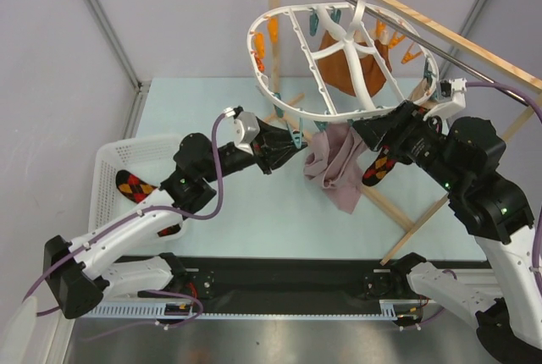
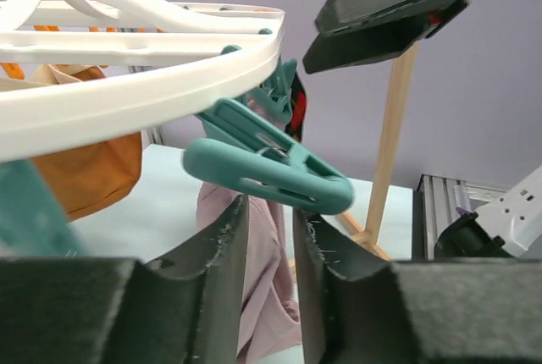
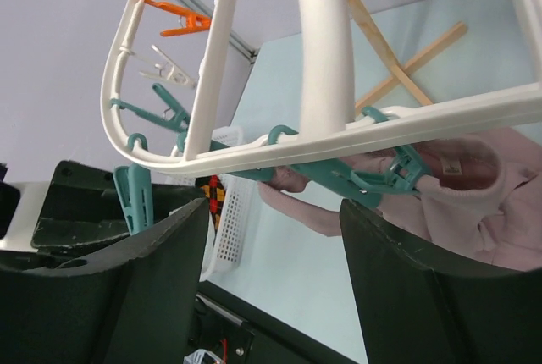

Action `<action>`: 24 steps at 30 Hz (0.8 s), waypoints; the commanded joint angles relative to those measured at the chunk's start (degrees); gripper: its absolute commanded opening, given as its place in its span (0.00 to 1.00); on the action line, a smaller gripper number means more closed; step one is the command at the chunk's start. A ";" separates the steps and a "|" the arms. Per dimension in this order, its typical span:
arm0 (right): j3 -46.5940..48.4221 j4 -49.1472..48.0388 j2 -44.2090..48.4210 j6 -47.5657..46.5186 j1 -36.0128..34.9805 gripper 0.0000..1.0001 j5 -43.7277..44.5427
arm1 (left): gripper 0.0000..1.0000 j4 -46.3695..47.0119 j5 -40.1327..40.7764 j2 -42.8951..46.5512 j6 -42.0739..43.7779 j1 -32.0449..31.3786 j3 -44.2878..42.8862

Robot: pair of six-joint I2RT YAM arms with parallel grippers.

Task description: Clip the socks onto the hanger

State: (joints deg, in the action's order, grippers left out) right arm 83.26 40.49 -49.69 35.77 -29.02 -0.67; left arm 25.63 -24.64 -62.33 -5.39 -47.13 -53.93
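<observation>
The white hanger ring (image 1: 339, 59) hangs from the rack. One argyle sock (image 1: 378, 166) dangles just under my right gripper (image 1: 368, 133); what holds it is hidden. The other sock (image 1: 135, 184) lies in the white basket. In the right wrist view my right gripper (image 3: 275, 212) is wide open and empty, and the ring's rim (image 3: 339, 140) and a teal clip (image 3: 373, 179) cross above the gap. My left gripper (image 1: 294, 150) sits just below a teal clip (image 2: 271, 165). In the left wrist view its fingers (image 2: 224, 245) stand narrowly apart with nothing between them.
A mauve-pink cloth (image 1: 333, 168) hangs from the ring between the two grippers. An orange-brown garment (image 1: 351, 72) hangs behind the ring. Wooden rack poles (image 1: 423, 212) run on the right. The white basket (image 1: 110, 161) stands at the left. Orange clips (image 1: 261, 46) dangle from the ring.
</observation>
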 commanded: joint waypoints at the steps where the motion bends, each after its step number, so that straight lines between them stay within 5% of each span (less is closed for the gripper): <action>1: 3.39 1.96 0.30 -0.35 -0.25 0.69 -1.97 | 0.34 -0.58 1.00 -1.04 2.22 -0.50 -3.90; 14: 3.57 2.66 0.21 -2.11 -0.34 0.70 -4.69 | 0.59 -2.60 -6.28 -0.78 3.81 -0.50 -4.34; 24: 3.57 2.14 0.12 -1.93 -0.34 0.70 -5.05 | 0.61 -3.92 -10.86 -6.40 1.79 -0.50 -9.00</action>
State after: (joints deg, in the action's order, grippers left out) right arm 85.21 43.03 -49.58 34.68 -29.15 -5.04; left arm 20.36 -32.71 -67.83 -2.79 -47.24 -59.99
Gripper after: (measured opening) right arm 0.698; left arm 0.608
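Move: Just off the left fingertips hangs the bare teal clip on the hanger's near left side, about 3 cm to the hand's right, 1 cm forward and 1 cm up. The white hanger rim curves above that clip, about 4 cm above the hand and 2 cm forward; the mauve sock hangs some 12 cm right of the hand, 3 cm forward and 10 cm lower. From the right hand the clip lies about 12 cm left, 1 cm forward and 6 cm below. Spreading its fingers from about a third open to well over half, the left hand eases a centimetre forward and back, then about 2.5 cm right and slightly down, bringing the fingers to either side of the teal clip's handles while its wrist turns a few degrees clockwise. The right hand, still open beside the rim, draws back about 1.5 cm, then stays. ##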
